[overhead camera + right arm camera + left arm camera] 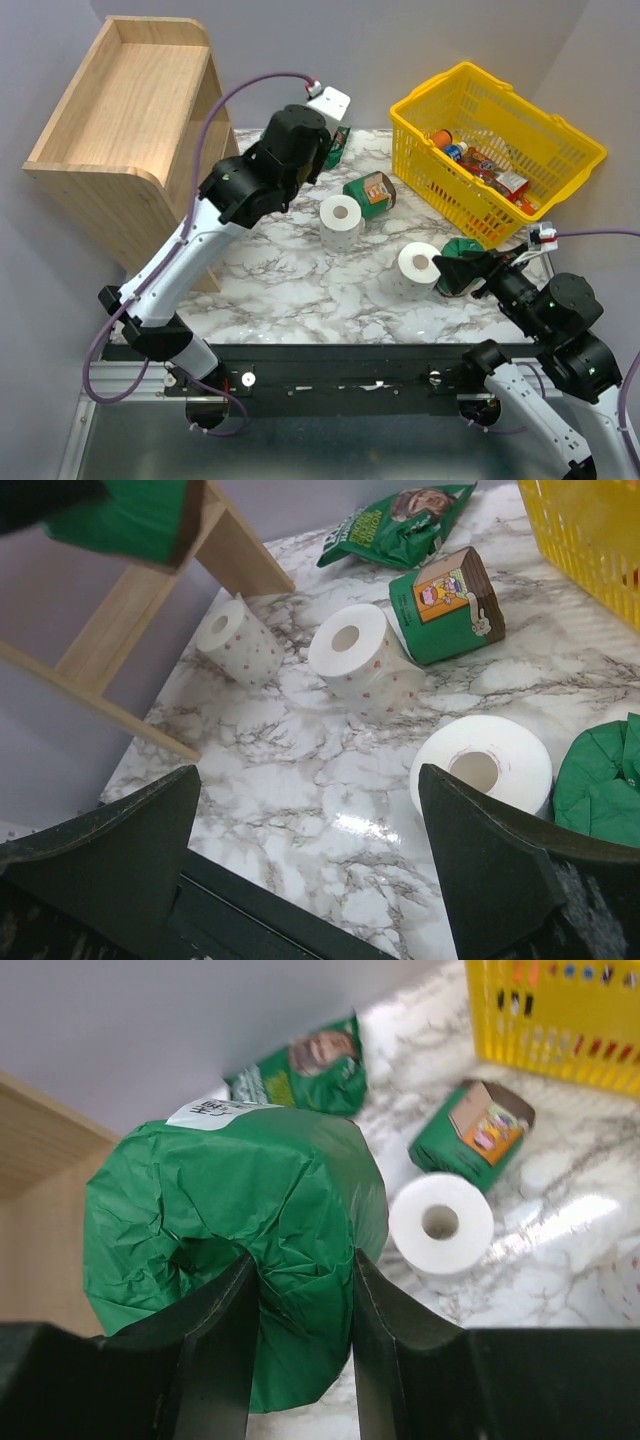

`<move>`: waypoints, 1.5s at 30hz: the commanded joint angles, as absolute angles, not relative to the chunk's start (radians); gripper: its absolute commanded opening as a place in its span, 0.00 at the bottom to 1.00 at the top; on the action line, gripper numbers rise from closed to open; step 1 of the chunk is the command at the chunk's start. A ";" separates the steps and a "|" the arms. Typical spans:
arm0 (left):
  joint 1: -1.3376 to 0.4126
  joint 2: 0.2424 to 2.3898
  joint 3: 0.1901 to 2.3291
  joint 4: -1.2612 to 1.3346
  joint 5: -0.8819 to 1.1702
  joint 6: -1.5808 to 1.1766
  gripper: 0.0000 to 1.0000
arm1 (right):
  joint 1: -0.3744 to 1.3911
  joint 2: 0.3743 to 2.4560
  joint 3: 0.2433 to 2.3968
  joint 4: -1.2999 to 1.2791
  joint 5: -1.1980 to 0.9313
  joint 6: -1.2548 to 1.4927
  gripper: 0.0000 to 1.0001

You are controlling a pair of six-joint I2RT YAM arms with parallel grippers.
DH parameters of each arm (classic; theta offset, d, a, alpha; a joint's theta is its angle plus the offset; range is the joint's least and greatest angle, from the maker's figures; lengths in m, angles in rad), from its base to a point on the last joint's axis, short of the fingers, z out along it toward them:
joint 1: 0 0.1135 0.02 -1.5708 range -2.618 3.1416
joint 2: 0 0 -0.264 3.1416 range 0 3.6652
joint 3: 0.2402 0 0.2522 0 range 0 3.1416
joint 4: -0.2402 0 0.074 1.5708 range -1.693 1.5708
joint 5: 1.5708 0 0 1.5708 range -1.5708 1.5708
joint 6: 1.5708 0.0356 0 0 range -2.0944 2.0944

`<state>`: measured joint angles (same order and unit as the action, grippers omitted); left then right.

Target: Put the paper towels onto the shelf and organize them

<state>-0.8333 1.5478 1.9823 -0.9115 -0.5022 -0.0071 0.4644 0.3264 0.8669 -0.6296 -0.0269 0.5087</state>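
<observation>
My left gripper (303, 1260) is shut on a green-wrapped paper towel roll (230, 1220), held off the table beside the wooden shelf (130, 100). In the top view the left gripper (310, 150) covers most of that roll. On the marble lie another green-wrapped roll with an orange label (370, 193) and two white rolls (340, 222) (418, 270). A third white roll (240, 640) lies by the shelf's foot. My right gripper (310, 780) is open and holds nothing, well above the height of the nearest white roll (480, 765). A crumpled green roll (600, 780) lies to its right.
A yellow plastic basket (500, 150) holding bottles and packets stands at the back right. A flat green snack bag (395, 525) lies at the back of the table near the wall. The shelf's top tray (110, 90) holds nothing.
</observation>
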 commanded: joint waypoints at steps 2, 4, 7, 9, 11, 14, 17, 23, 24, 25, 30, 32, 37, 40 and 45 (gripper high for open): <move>-0.836 1.594 2.233 -1.009 -0.721 0.190 0.40 | 0.462 0.325 0.900 -0.689 -0.049 0.526 0.98; -0.831 1.586 2.247 -0.962 -0.788 0.259 0.40 | 0.462 0.324 0.913 -0.698 -0.046 0.526 0.98; -0.807 1.569 2.253 -0.895 -0.857 0.322 0.40 | 0.462 0.319 0.920 -0.698 -0.048 0.537 0.98; -0.770 1.560 2.278 -0.877 -0.874 0.339 0.40 | 0.462 0.318 0.922 -0.695 -0.054 0.541 0.98; -0.741 1.552 2.292 -0.855 -0.868 0.362 0.40 | 0.462 0.319 0.931 -0.703 -0.063 0.540 0.98; -0.689 1.523 2.277 -0.786 -0.876 0.403 0.38 | 0.462 0.322 0.945 -0.719 -0.061 0.534 0.98; -0.657 1.508 2.284 -0.749 -0.864 0.420 0.38 | 0.460 0.319 0.948 -0.727 -0.049 0.525 0.98; -0.565 1.508 2.249 -0.669 -0.836 0.463 0.40 | 0.462 0.318 0.943 -0.719 -0.052 0.523 0.98; -0.551 1.515 2.247 -0.658 -0.830 0.468 0.40 | 0.462 0.321 0.946 -0.721 -0.052 0.523 0.98; -0.532 1.523 2.250 -0.657 -0.825 0.469 0.40 | 0.460 0.322 0.950 -0.721 -0.052 0.519 0.98; -0.434 1.575 2.303 -0.641 -0.787 0.474 0.41 | 0.462 0.339 0.977 -0.729 -0.048 0.497 0.98; -0.408 1.594 2.303 -0.632 -0.758 0.466 0.42 | 0.462 0.354 0.994 -0.730 -0.049 0.492 0.98; -0.333 1.629 2.309 -0.580 -0.689 0.459 0.47 | 0.460 0.368 1.002 -0.724 -0.044 0.491 0.98; -0.301 1.673 2.367 -0.571 -0.647 0.454 0.47 | 0.460 0.387 1.017 -0.723 -0.046 0.483 0.98; -0.258 1.726 2.393 -0.534 -0.609 0.457 0.48 | 0.460 0.413 1.035 -0.716 -0.034 0.476 0.98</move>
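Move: The left hand already holds a green-wrapped paper towel roll by its side wall. The middle of the shelf's top board lies about 31 cm to its left, 6 cm ahead and some 7 cm higher. Down on the table, some 30 cm below the hand, a standing white roll is about 4 cm ahead and 6 cm right, the snack bag some 23 cm straight ahead. From the right hand the board is roughly 56 cm left, 24 cm ahead and 14 cm up. Leftward and up in a sweep, the left arm carries the green roll towards the far part of the shelf's top, about 24 cm across and 15 cm higher, rising fastest at first and reaching some 10 cm forward mostly at the end. The wrist swings counter-clockwise some 35 degrees and tips up to nearly level; the fingers still pinch the roll, their grip slackening slightly at the finish. The idle right hand drifts up a little. ##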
